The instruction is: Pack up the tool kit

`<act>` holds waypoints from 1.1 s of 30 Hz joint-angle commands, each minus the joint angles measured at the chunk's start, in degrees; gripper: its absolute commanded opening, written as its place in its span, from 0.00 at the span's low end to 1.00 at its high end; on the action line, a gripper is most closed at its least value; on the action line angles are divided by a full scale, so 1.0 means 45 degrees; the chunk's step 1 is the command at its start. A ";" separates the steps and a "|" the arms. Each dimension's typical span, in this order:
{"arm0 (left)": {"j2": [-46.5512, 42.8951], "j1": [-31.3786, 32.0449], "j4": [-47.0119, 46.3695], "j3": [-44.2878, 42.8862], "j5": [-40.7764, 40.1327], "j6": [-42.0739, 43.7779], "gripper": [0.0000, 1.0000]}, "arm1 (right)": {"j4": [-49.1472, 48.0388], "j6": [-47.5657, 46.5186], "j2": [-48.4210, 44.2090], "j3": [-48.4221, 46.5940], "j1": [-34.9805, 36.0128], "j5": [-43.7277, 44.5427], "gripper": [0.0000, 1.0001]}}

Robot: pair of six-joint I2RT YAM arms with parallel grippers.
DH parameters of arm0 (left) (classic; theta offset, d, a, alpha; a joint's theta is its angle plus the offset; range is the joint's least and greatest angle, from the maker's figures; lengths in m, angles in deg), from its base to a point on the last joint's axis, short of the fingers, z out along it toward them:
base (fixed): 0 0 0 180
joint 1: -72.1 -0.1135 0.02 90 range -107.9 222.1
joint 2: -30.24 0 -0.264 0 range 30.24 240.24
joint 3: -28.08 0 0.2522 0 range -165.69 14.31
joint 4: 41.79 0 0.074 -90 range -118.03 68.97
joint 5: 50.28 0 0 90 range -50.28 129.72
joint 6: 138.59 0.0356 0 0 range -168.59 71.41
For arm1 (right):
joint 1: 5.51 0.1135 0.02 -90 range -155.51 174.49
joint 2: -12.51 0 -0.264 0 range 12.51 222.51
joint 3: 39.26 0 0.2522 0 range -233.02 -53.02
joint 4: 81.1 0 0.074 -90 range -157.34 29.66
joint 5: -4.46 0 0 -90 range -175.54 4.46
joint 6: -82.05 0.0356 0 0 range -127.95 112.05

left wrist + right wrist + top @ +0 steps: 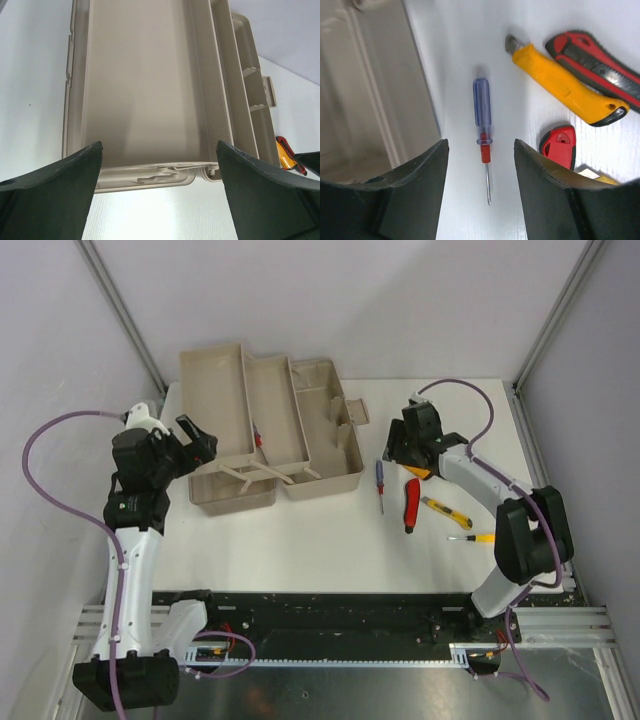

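Note:
The beige tool kit box (300, 455) stands open at the back left, its trays (255, 405) spread out. My left gripper (200, 443) hovers open at the box's left end, and the left wrist view shows the empty tray (145, 75) just beyond the gripper (160, 150). My right gripper (400, 452) stands open to the right of the box. It hangs over a blue-handled screwdriver (482, 110) whose shaft lies between the jaws (480, 145), untouched. A yellow cutter (565, 85) and a red and black cutter (595, 60) lie beside it.
The box's wall (370, 100) is close on the right gripper's left side. On the table lie the blue screwdriver (380, 480), a red cutter (411, 502), a yellow cutter (440, 508) and a yellow-handled screwdriver (472, 537). Something small and red (257, 435) shows inside the box.

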 commanded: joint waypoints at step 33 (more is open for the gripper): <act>0.0075 0.0264 0.0171 -0.0516 -0.0744 0.0503 0.99 | -0.0086 0.0858 0.3085 -0.0353 0.0927 0.1735 0.02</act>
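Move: Below the right hand lies the blue-handled screwdriver, its middle about 12 cm down, 1 cm back and 2 cm to the left. The orange knife is some 4 cm ahead and 6 cm right of this hand, the red knife about 5 cm back and 6 cm right. The toolbox's right compartment lies roughly 13 cm ahead and 14 cm left. From the left hand the screwdriver is about 8 cm ahead, 42 cm right and 27 cm below. Sinking about 11.5 cm, the right hand drops onto the blue-handled screwdriver, drifting a little back and left while its fingers tip some 15 degrees further down. Near the table it stops sinking, closes its half-open fingers to pinch the collar below the handle, and eases about 2 cm right and 1 cm forward as they shut. ##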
